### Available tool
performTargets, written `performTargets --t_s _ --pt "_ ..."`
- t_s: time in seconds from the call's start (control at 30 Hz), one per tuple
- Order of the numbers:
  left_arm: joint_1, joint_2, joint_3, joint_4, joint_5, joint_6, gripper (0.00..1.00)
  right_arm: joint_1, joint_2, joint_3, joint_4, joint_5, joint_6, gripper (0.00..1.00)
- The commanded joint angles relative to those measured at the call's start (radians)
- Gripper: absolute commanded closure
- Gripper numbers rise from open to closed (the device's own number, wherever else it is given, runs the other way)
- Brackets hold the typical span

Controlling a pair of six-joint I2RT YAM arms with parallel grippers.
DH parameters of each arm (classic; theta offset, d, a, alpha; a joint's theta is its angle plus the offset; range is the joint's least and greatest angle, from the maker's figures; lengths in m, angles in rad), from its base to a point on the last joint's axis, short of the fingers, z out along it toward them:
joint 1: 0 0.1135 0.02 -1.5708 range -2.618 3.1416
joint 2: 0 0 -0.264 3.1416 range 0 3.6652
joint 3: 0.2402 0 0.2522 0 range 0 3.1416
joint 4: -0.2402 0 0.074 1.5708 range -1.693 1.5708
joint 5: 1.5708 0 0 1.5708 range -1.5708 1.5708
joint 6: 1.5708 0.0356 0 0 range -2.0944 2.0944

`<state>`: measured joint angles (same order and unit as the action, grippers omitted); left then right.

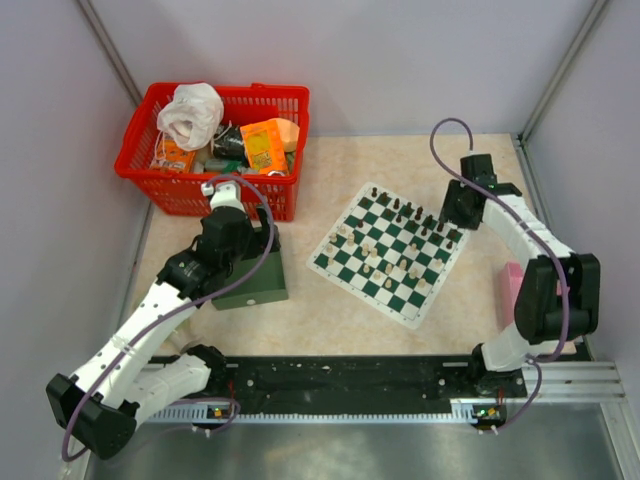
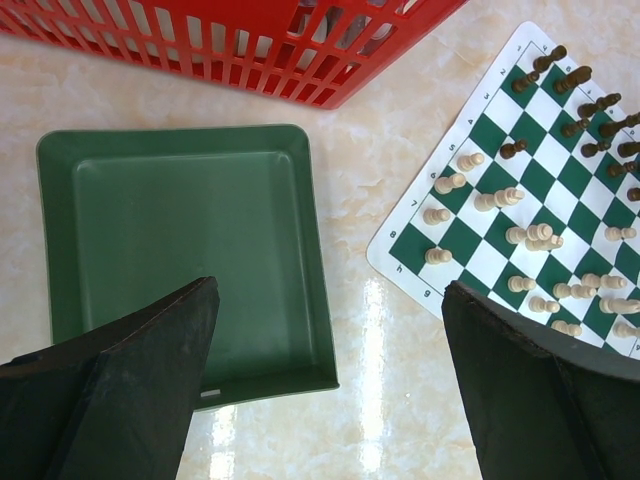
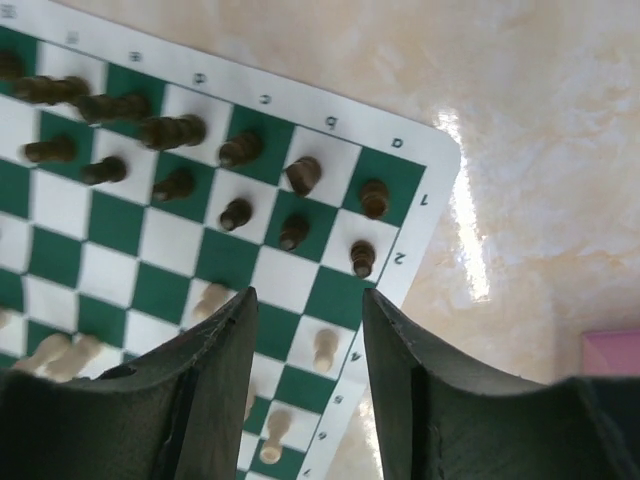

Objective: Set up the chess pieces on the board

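Observation:
The board (image 1: 395,300) of green and white checks lies right of centre on the table. Black chess pieces (image 3: 236,212) stand in two rows along its far edge, and cream chess pieces (image 2: 515,234) are scattered over its near half. My right gripper (image 3: 308,295) hangs open above the board's right corner (image 3: 330,110) with nothing between its fingers; a cream pawn (image 3: 323,348) stands on a square below the gap. My left gripper (image 2: 330,290) is wide open and holds nothing, above the right edge of the green tray (image 2: 180,250).
A red basket (image 1: 170,185) full of odds and ends stands at the back left, just behind the green tray (image 1: 262,285). A pink object (image 1: 512,290) lies by the right arm's base. Grey walls close in the table on three sides.

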<state>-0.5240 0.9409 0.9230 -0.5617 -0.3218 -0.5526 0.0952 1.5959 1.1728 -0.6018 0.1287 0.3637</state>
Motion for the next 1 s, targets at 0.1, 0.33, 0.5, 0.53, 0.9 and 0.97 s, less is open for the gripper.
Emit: performTargets --t_s 0.1,0.33,0.5,0.53,0.9,0.97 --pt "0.005 -0.001 -0.009 0.060 0.004 -0.006 0.01 0.154 -0.073 0.126 -0.001 -0.107 0.046 0.53" --pt "0.009 -0.010 -0.010 0.049 -0.017 0.010 0.01 0.356 0.195 0.344 -0.009 -0.054 0.038 0.53" --pt "0.012 -0.030 -0.018 0.033 -0.043 0.025 0.01 0.423 0.338 0.471 -0.026 0.006 0.043 0.54" --pt "0.010 -0.031 -0.019 0.028 -0.052 0.028 0.01 0.438 0.358 0.487 -0.027 0.023 0.043 0.54" --pt "0.018 -0.051 -0.027 0.000 -0.083 0.057 0.01 0.459 0.495 0.554 -0.018 0.048 0.054 0.58" --pt "0.019 -0.057 -0.032 -0.001 -0.089 0.060 0.01 0.459 0.513 0.570 -0.016 0.042 0.047 0.59"
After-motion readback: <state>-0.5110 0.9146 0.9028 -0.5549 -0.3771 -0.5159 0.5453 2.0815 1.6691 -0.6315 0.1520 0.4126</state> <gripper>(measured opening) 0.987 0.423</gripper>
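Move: The stray dark pawn standing apart on the board lies about 22 cm to the right hand's left, 6 cm ahead and some 7 cm lower. A light pawn stands 4 cm left of it and 1 cm nearer; the corner rook is about 9 cm beyond it and 4 cm to its right, and a dark pawn of the set row roughly 9 cm to its right and 1 cm beyond. From the left hand the stray pawn is about 15 cm ahead, 23 cm right and 19 cm down. Towards the stray dark pawn the empty right hand swings left, about 22 cm and some 5 cm forward, in an arc across the row of dark pieces: first climbing around 6 cm, then sinking about 10 cm to come close above it. The wrist turns roughly 25 degrees counter-clockwise on the way, the fingers staying about half open, and the travel eases to a slow descent. ##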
